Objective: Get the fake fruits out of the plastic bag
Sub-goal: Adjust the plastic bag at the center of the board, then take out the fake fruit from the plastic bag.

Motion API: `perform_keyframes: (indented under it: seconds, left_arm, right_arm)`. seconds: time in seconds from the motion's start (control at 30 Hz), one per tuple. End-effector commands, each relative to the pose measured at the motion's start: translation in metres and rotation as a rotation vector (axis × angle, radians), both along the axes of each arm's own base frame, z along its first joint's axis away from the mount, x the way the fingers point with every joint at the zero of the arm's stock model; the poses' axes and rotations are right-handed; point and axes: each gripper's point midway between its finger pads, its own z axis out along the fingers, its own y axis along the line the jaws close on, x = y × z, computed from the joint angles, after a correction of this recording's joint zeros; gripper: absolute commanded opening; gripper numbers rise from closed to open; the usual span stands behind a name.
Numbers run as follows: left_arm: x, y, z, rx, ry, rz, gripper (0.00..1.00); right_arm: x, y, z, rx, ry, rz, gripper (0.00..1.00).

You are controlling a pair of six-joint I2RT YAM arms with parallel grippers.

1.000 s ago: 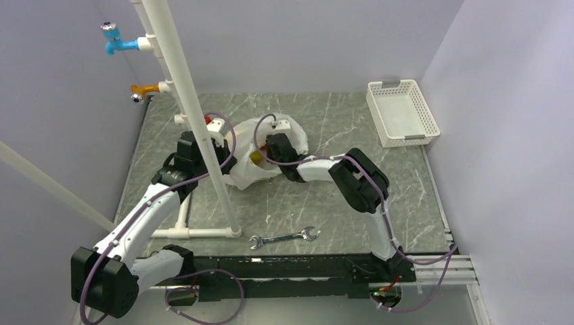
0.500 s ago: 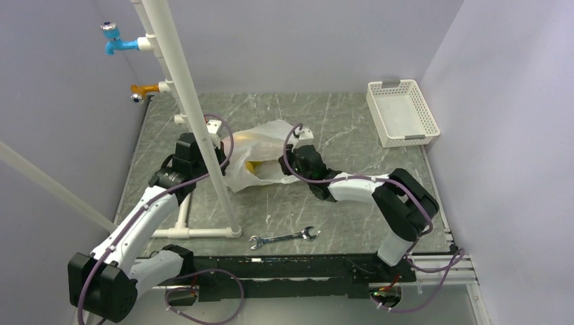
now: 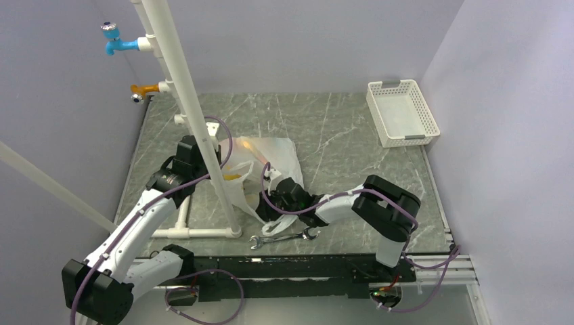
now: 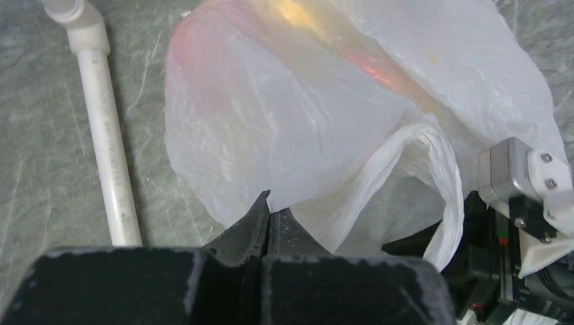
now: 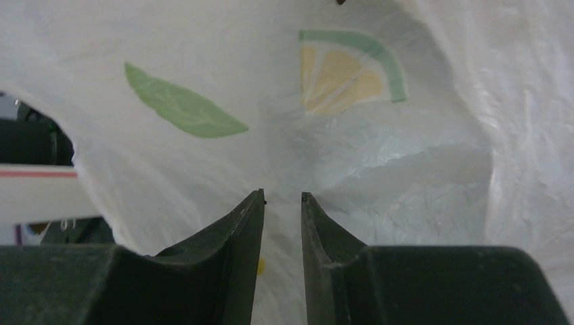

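Observation:
The plastic bag (image 3: 274, 152) lies mid-table, white and translucent, stretched between both grippers. Fake fruits show through it as a yellow and orange glow (image 3: 237, 172). In the left wrist view the bag (image 4: 304, 122) bulges with a reddish shape (image 4: 203, 54) and a yellow-orange shape (image 4: 298, 13) inside. My left gripper (image 4: 271, 211) is shut, pinching the bag's lower edge. My right gripper (image 5: 283, 198) faces the lemon-and-leaf printed film (image 5: 352, 68), its jaws a narrow gap apart with bag plastic between them. It sits low at the bag's near end (image 3: 269, 206).
A white PVC pipe frame (image 3: 196, 115) stands upright just left of the bag, with its base pipe (image 4: 108, 135) beside my left gripper. A steel wrench (image 3: 284, 237) lies near the front edge. A white lattice basket (image 3: 403, 112) sits at the back right. Blue (image 3: 115, 42) and orange (image 3: 142, 90) taps hang on the pipe.
My right gripper swung out to the right, then came forward and left toward the wrench, pulling the bag's near end with it. The bag has stretched and flattened. My left gripper shifted slightly.

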Motion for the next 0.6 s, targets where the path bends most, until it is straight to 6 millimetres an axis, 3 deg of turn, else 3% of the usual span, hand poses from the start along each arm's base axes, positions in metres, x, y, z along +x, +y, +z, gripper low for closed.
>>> perform_keyframes:
  seconds: [0.0, 0.17, 0.27, 0.43, 0.57]
  left_arm:
    - [-0.007, 0.011, 0.001, 0.010, 0.024, 0.067, 0.00]
    - [-0.016, 0.001, 0.008, -0.042, 0.007, 0.008, 0.00]
    - [-0.014, -0.012, 0.015, -0.078, -0.019, -0.059, 0.00]
    - [-0.011, -0.020, 0.017, -0.085, 0.008, -0.088, 0.00]
    - [-0.008, -0.017, 0.015, -0.059, 0.005, -0.085, 0.00]
  right_arm:
    - [-0.016, 0.001, 0.011, 0.047, 0.019, 0.042, 0.32]
    - [0.025, -0.005, 0.036, 0.021, -0.071, -0.083, 0.42]
    - [0.062, -0.001, 0.047, -0.036, -0.133, -0.176, 0.49]
    - [0.100, 0.026, 0.073, 0.022, -0.188, -0.178, 0.64]
    - [0.114, 0.056, 0.074, 0.053, -0.183, -0.139, 0.75]
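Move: The yellow fruit low in the plastic bag's mouth lies about 11 cm ahead of the right hand and 8 cm to its left, at nearly its height. From that fruit, an orange-red glow of more fruit shows through the bag some 8 cm farther out and 5 cm to the right. The wrench lies about 8 cm behind the right hand, 6 cm to its right and 3 cm below. From the left hand, the yellow fruit is about 2 cm ahead, 2 cm right and 15 cm below. With the left fingers still pinching the bag's raised edge and that arm easing back about 1.5 cm, the right hand reaches into the bag's mouth, in behind the hanging handle. It first dips back a centimetre, then sweeps forward about 10 cm, rising some 8 cm and finally edging left. Its fingers spread from a third to well over half open while the wrist tips up and turns clockwise, each about 10 degrees. ##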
